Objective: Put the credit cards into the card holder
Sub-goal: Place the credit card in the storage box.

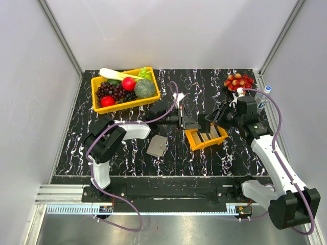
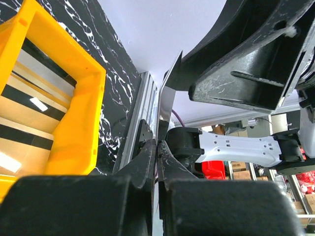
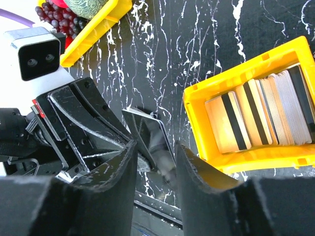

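Note:
One dark credit card (image 3: 152,132) stands on edge above the back part of the small orange tray (image 1: 196,143). My left gripper (image 2: 158,145) is shut on that card (image 2: 166,98), which shows edge-on in the left wrist view. My right gripper (image 3: 156,150) is open, its fingers either side of the same card without touching it. In the top view the left gripper (image 1: 189,121) and right gripper (image 1: 213,118) meet tip to tip. Several more credit cards (image 3: 256,113) stand in the tray. The grey card holder (image 1: 157,146) lies flat on the table, left of the tray.
A large yellow bin (image 1: 99,107) of fruit and vegetables stands at the back left. A bunch of red and yellow fruit (image 1: 238,81) and a small bottle (image 1: 263,98) lie at the back right. White walls close in the table.

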Available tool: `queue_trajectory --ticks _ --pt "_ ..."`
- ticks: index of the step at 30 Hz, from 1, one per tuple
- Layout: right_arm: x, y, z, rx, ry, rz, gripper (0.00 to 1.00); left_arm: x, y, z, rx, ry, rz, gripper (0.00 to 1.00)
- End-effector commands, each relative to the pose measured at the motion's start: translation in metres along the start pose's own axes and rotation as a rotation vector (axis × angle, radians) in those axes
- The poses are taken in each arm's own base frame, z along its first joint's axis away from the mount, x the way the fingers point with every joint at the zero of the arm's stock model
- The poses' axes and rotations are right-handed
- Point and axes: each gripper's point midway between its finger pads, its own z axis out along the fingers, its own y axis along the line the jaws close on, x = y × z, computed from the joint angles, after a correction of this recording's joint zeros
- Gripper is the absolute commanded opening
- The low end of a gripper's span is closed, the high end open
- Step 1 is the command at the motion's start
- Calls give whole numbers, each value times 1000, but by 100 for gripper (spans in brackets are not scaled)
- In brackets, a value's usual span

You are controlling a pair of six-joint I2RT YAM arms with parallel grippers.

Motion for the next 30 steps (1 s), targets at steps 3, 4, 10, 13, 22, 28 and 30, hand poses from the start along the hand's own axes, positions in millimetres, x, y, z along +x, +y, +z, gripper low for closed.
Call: queue_trajectory --ticks 3,4,10,13,22,28,30 --pt "-21 6 -17 31 -84 -87 45 -8 -5 1 -31 -2 69 0" --pt "-22 0 -17 64 -90 -93 46 -6 2 1 -57 6 60 0" --pt "-13 -27 -6 155 -47 -121 49 -8 30 5 -234 32 107 0" --pt "-3 -27 4 133 2 -104 50 -6 47 7 -324 58 62 0" --pt "12 -36 21 124 41 -14 64 12 43 11 -272 109 89 0" --pt "13 -26 28 66 62 5 76 16 40 8 -337 145 210 0" --pt "10 -22 28 52 51 2 83 15 41 9 -382 157 242 0"
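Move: The left hand has the black credit card pinched by its edge. The orange storage box, already part-filled with cards, lies about 5 cm to its right, level fore and aft, some 14 cm below; the grey wallet lies about 17 cm left, 2 cm back and 17 cm down. From the right hand, the held card's middle is some 3 cm left and 1 cm down, straight abreast; the box lies 2 cm back, 2 cm left, 16 cm below. Keeping its shut grip on the black card, the left hand sinks about 7 cm towards the storage box and tips its right-pointing fingers down by some 20 to 25 degrees, swaying roughly 2 cm forward midway and then back. The right hand first shifts about 2 cm to the right, then sinks some 5 cm beside the card and eases slightly back left, its already parted fingers opening much wider without closing on the card. ##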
